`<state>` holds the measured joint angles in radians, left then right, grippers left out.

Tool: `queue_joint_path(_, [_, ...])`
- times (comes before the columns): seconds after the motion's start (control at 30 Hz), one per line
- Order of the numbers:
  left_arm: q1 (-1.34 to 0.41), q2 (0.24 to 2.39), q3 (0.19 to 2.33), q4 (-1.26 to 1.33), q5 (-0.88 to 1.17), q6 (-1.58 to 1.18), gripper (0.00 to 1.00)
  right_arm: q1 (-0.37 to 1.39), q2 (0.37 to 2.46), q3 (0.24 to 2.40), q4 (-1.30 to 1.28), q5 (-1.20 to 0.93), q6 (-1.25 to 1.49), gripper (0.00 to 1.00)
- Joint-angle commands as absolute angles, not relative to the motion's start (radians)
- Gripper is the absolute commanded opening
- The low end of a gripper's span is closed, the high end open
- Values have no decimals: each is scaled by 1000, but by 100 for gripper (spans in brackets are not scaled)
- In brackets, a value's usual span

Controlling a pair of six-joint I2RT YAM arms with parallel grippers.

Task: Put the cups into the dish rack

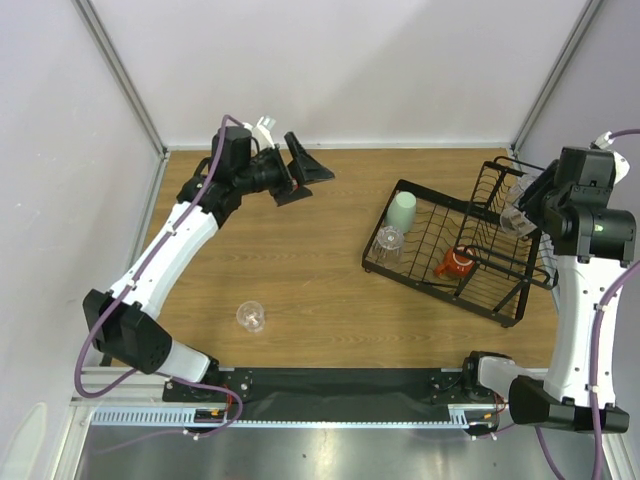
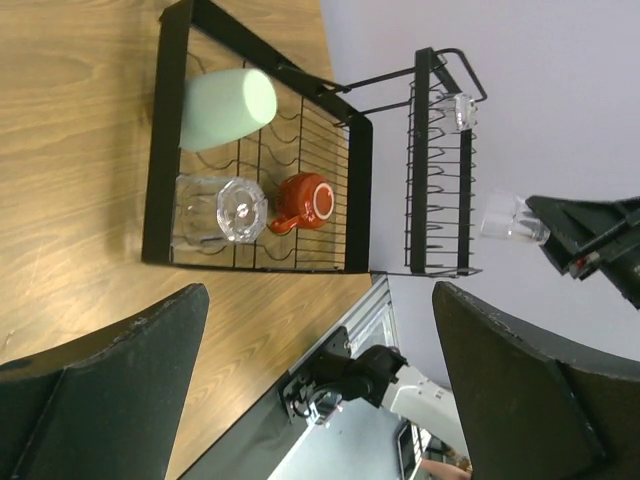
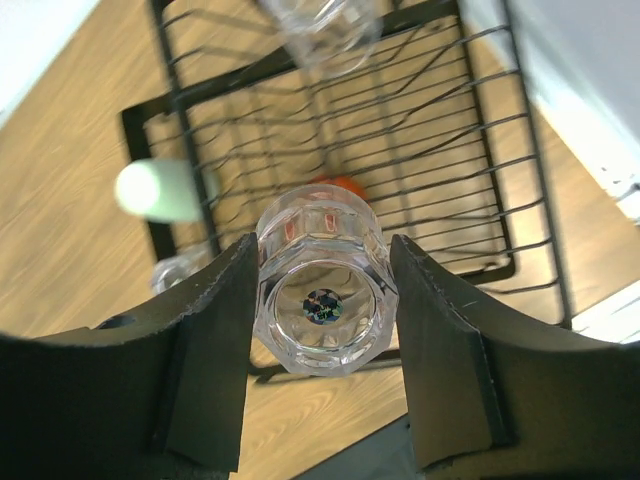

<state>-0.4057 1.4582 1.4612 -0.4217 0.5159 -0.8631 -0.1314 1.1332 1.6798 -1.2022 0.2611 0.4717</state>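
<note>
The black wire dish rack [image 1: 412, 268] stands at the right of the table. In its tray lie a mint-green cup [image 1: 402, 211], a clear tumbler [image 1: 388, 243] and an orange-red mug [image 1: 455, 264]. Another clear tumbler [image 2: 462, 110] sits on the taller wire section. My right gripper [image 3: 322, 300] is shut on a clear tumbler [image 3: 322, 285] and holds it above that taller section. One more clear tumbler [image 1: 250, 316] stands on the table at the front left. My left gripper [image 1: 318, 182] hangs open and empty in the air at the back left, facing the rack.
White walls close the table at the back and both sides. The arm bases and a black strip line the near edge [image 1: 340, 385]. Bare wood lies between the loose tumbler and the rack.
</note>
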Motion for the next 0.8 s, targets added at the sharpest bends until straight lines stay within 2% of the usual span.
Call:
queue_joint_path(0.0, [-357,1416,1414,-400,571,-876,100,-137,1164,1718,-1174,396,452,0])
queue_joint_path(0.3, [-324,1448,1485,-509,465,-799,100,-124,1318,1749,-1161,423,500,0])
queue_joint_path(0.57, [-314,1505,1523,-471,525,-819,99,-126,1397,1692,-1106,431,517,0])
queue_joint_path(0.77, [-310,1540,1545,-451,541,-836,95,-129,1411,1629,-1032,459,486,0])
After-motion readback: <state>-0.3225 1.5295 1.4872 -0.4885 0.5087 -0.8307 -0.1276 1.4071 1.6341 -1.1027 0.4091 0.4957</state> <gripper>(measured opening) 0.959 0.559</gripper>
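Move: The free spot on the rack's upper tier, for which the held clear glass is bound, lies about 8 cm ahead of the right hand, 3 cm to its right and 10 cm below. The tier glass already standing there is roughly 15 cm ahead, 5 cm right and 10 cm down; the orange mug in the lower rack is some 4 cm ahead, 6 cm left and 30 cm down. From the empty left hand that spot is about 44 cm right, level fore and aft, 7 cm lower. The clear glass, still pinched in the right fingers, is lowered about 7 cm while carried nearly as far forward and some 3 cm right, in towards the tier glass, the wrist tipping the fingers down about 15 degrees; it is still sinking at the end. The left hand, empty and open, swings a few centimetres left, then eases forward, ending slightly lower. ##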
